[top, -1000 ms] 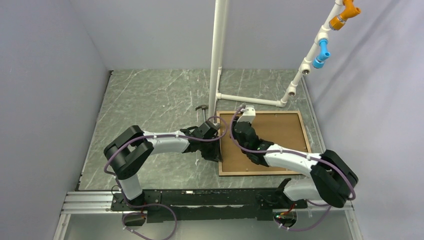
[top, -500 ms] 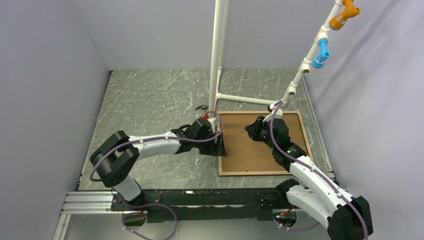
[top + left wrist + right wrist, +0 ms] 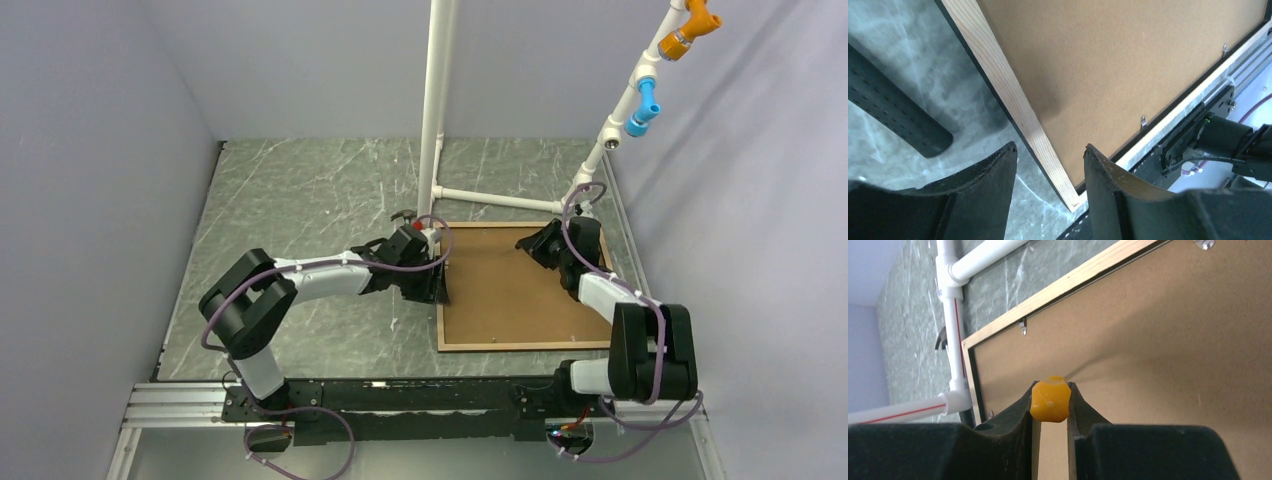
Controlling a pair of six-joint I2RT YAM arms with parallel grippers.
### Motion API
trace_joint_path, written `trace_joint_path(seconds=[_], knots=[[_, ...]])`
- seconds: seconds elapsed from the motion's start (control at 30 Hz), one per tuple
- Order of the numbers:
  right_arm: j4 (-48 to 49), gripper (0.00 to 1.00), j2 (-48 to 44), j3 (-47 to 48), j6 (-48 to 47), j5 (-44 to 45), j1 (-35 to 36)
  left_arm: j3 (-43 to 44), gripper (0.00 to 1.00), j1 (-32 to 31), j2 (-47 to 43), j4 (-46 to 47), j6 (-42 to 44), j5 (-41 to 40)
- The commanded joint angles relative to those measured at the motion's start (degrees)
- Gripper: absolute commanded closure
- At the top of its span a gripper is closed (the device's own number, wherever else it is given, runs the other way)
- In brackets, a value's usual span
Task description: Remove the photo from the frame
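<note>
The frame (image 3: 520, 345) lies face down on the table, showing its pale wood rail with a black outer edge. The photo's brown backing board (image 3: 505, 290) fills it; the printed side is hidden. My left gripper (image 3: 440, 285) is open, its fingers straddling the frame's left rail (image 3: 1013, 100) near the front corner, one finger over the table and one over the board (image 3: 1128, 55). My right gripper (image 3: 545, 245) is over the board's far right part, shut on a small yellow piece (image 3: 1049, 402) held just above the board (image 3: 1158, 365).
A black-handled hammer (image 3: 403, 218) lies left of the frame's far corner, its handle (image 3: 893, 115) beside my left fingers. A white pipe stand (image 3: 435, 110) rises behind the frame, with a low pipe (image 3: 903, 410) along its far edge. Small metal tabs (image 3: 1143, 121) sit on the frame's rails.
My right arm swung from the board's left part to its far right, still shut on the yellow piece. My left gripper opened and shifted a little along the left rail.
</note>
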Motion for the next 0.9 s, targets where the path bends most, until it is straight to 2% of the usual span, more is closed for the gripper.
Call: trace_joint_path(seconds=[0.0,0.27,0.4,0.67,0.87], knots=[[14.0,1.0,4.1,2.5,4.5,-2.8,-1.0,4.2,0.45,2.0,2.0,-0.9,2.9,0.0],[24.6,1.0,10.9,2.2,7.6,-1.5,-1.1,6.4,0.48,2.9,7.4,-1.3,2.9,1.4],[27.5,1.0,14.9,3.6,8.0,-1.7,-1.2,7.4,0.54,3.0,9.1,-1.8,3.1,1.8],[32.2,1.0,20.2,3.8,8.8,-5.8,-1.2,3.8,0.65,3.0,7.0,0.4,1.7,-0.9],[36.4,1.0,23.3,3.3,9.4,-6.8,-1.1,0.3,0.69,2.6,5.0,3.6,-1.0,-2.8]])
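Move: The stretch of the frame's left rail that my left hand is after lies about 2 cm ahead of it, level sideways, and 3 cm below. The hammer handle is some 5 cm to its left and 6 cm ahead, and the white post's foot is roughly 9 cm ahead and 2 cm left. The left clip on the far rail is about 7 cm ahead, 6 cm left and 5 cm below my right hand. The cross pipe lies some 7 cm beyond that clip. With the screwdriver still gripped, I carry my right hand about 6 cm forward over the backing board, sinking slightly at the end and tilting some 10 degrees, to bring the blade to the far rail's left clip. My left hand goes forward 2 cm and down nearly 3 cm over the left rail, stops there, and closes its fingers partway on either side of the wood. ##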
